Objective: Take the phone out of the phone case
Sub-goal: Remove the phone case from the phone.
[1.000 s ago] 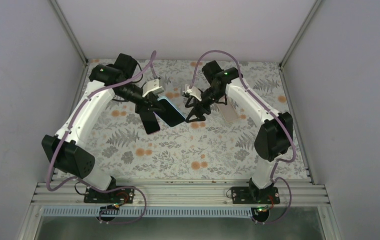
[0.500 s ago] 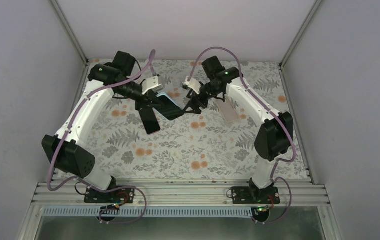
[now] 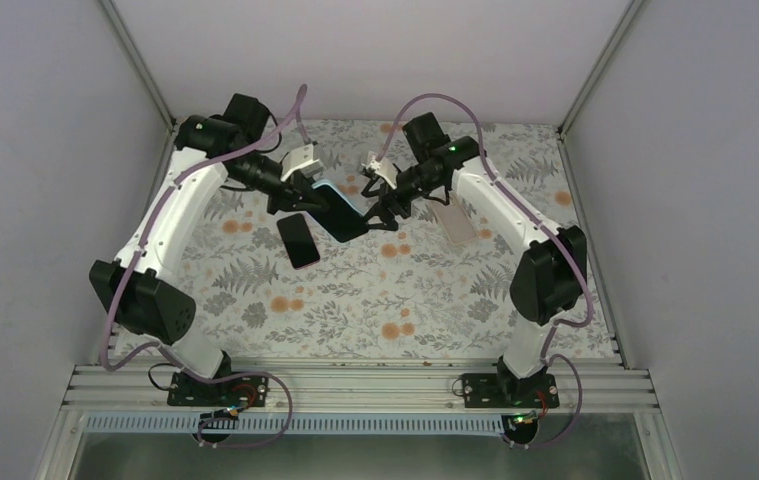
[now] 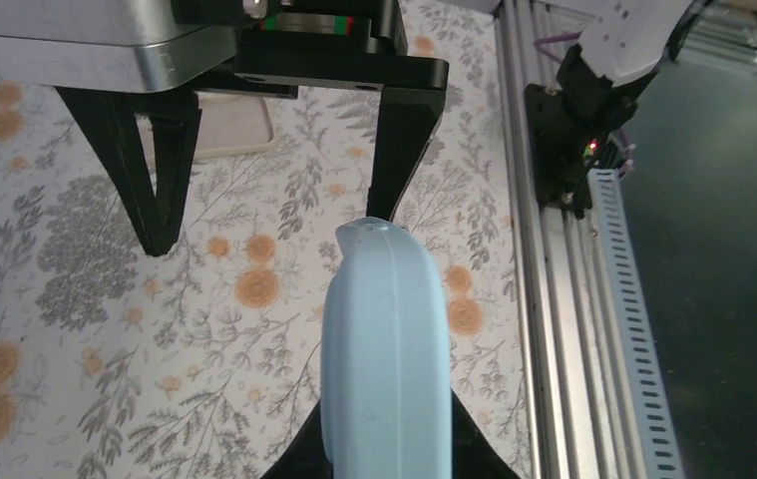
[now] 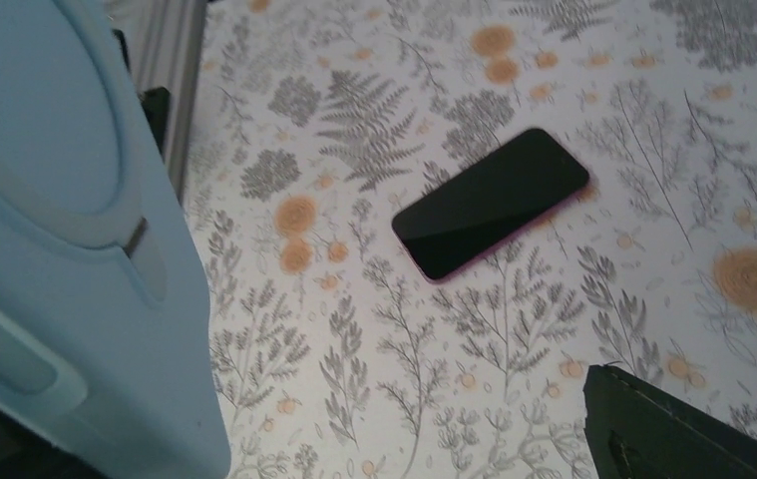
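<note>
My left gripper (image 3: 311,194) is shut on a dark phone in a light blue case (image 3: 343,216) and holds it tilted above the table's back middle. In the left wrist view the case's edge (image 4: 386,349) rises from between my fingers (image 4: 474,461). My right gripper (image 3: 380,210) is open at the case's far end; one finger (image 4: 394,150) touches the case's tip, the other (image 4: 155,180) stands apart to the side. In the right wrist view the blue case's back (image 5: 65,249) fills the left, and one right finger (image 5: 673,429) shows at lower right.
A black phone with a pink rim (image 3: 298,240) lies flat on the floral table below the held case; it also shows in the right wrist view (image 5: 494,200). A beige case or phone (image 3: 452,222) lies to the right. The aluminium rail (image 4: 544,249) runs along the near edge.
My left gripper has shifted slightly back with the blue-cased phone, so the pink-rimmed phone now shows in full in the top view. My right gripper has shifted slightly left, staying open at the case's end.
</note>
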Motion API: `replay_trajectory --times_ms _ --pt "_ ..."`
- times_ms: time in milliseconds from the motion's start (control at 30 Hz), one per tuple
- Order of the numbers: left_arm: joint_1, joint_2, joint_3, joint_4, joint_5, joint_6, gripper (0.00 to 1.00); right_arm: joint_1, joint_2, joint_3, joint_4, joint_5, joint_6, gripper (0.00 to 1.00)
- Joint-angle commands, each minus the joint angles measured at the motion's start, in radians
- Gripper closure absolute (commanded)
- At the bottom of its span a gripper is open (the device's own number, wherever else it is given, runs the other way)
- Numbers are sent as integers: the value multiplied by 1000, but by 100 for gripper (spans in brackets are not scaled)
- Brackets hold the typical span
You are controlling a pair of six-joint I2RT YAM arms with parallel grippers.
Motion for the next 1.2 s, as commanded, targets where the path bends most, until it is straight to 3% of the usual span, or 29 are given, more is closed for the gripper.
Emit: replay_trajectory --times_ms 0,167,400,667,767,867,967,1100,1167 --pt "-31 64 73 40 234 52 98 64 -74 -5 156 -299 46 3" --pt "-22 125 118 39 152 36 98 89 -67 36 121 -398 51 4" --pt "-31 126 126 72 107 16 98 122 -139 -79 468 -382 310 4" --pt "-55 122 137 108 44 -11 98 185 -42 27 389 -396 275 7" --pt "-52 141 184 53 20 12 97 184 -66 1 418 -362 277 26" --pt "-40 144 203 39 7 3 93 176 -97 -21 425 -327 268 52" --pt "-29 130 196 39 -8 9 87 159 -131 -68 455 -291 272 84" --pt "-24 120 210 39 -38 -13 68 132 -162 -138 543 -205 318 91" --pt "-23 111 219 39 -67 -29 35 112 -192 -141 546 -161 341 96"
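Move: The cased phone, held aloft in the left fingers, has its middle some 4 cm right, 2 cm back and 4 cm below the left hand; from the right hand it lies about 7 cm left, 5 cm back and 4 cm higher. The bare phone on the table sits roughly 20 cm left, 4 cm ahead and 21 cm below the right hand, and the empty case 24 cm right, 11 cm ahead at that same depth. The cased phone's free lower end is taken by the right hand, which climbs and shifts left about 5 cm each, easing back some 2 cm, tilting up about 15 degrees, then shuts its wide-open fingers to pinch that end. The left hand keeps its grip while drifting forward about 2 cm, and only at the very end starts to open. ##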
